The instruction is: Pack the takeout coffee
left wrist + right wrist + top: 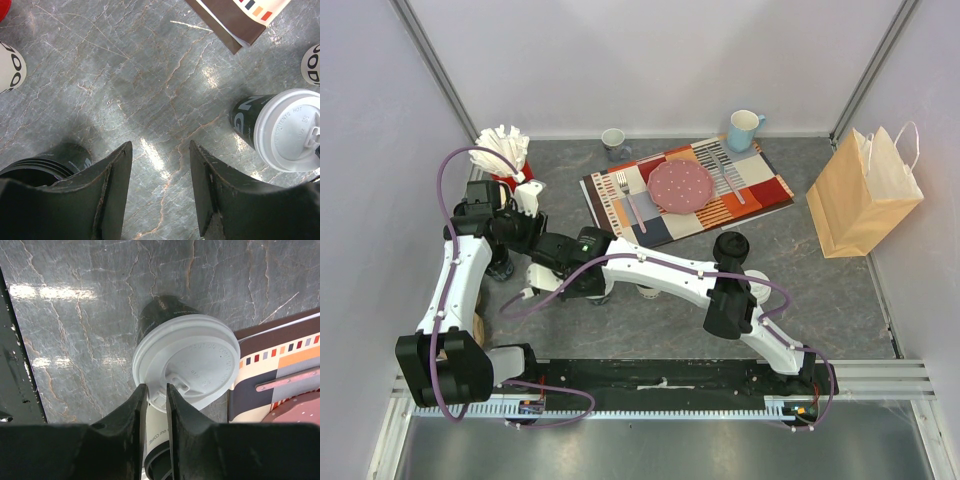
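Observation:
The black cup with a white lid stands upright on the grey table beside the placemat's corner. It also shows at the right of the left wrist view. The cream-white cup with a black lid stands next to it, seen through the slit between my right jaws. My right gripper hovers above both cups with its jaws almost together and nothing between them. My left gripper is open and empty over bare table, left of the black cup. In the top view my arms hide the black cup.
A brown paper bag stands at the right. A striped placemat holds a pink plate, a fork and a knife. Two mugs stand behind it. A stack of black spare cups and a white cup are at the left.

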Robot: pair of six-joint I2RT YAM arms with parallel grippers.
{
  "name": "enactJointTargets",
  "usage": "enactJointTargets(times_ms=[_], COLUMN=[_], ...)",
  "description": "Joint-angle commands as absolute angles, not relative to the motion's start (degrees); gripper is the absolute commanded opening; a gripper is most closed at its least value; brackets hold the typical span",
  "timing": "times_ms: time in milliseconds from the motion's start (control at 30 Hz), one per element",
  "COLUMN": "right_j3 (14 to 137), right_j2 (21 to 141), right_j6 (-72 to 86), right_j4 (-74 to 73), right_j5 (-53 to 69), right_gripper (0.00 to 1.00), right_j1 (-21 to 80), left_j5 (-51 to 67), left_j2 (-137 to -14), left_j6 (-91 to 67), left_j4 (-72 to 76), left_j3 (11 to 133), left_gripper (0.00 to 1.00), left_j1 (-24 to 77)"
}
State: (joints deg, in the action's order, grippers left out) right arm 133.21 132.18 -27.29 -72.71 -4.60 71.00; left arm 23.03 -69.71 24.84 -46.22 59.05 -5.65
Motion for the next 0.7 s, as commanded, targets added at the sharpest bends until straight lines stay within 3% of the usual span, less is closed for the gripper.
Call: enactJointTargets(times_ms=[0,333,667], right_j3=[135.4,136.1,135.4], right_j2=[132.3,130.8,126.3], right_j6=[-27.2,-26.5,-25.1], right_j4=[-72.2,-71.8,-67.6], right_j5=[-4.9,-3.9,-1.0], right_gripper=[0.29,0.48,0.58], right_j1=[70.7,70.8,70.8], left_j5=[24.5,25.9,31.8], left_j2=[-69.3,-69.4,-69.6], left_j6=[27.0,26.8,25.8], left_j4=[-45.8,-45.9,-47.7], left_j3=[59.0,59.2,61.2], left_gripper=[0.56,0.56,0.57], left_j1=[-5.9,-5.9,-5.8])
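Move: The white-lidded dark cup is right under the right hand. Its middle is some 2 cm ahead, 2 cm to the left and 6 cm below, so the fingertips are about level with the lid, at its near right side by the sip tab. The black-lidded cup stands about 9 cm to the hand's right and 2 cm ahead; the placemat's nearest corner lies about 11 cm straight ahead. From the left hand, the white-lidded cup is some 8 cm back and 14 cm to the right. Close over the sip-tab side of the white lid, touch not certain, the right hand spreads its already parted fingers to roughly twice their gap. It stays almost in place, then late on eases about 1 cm left across the lid. The left hand, fingers still half open and empty, starts about 1 cm to its right towards the same cup. ##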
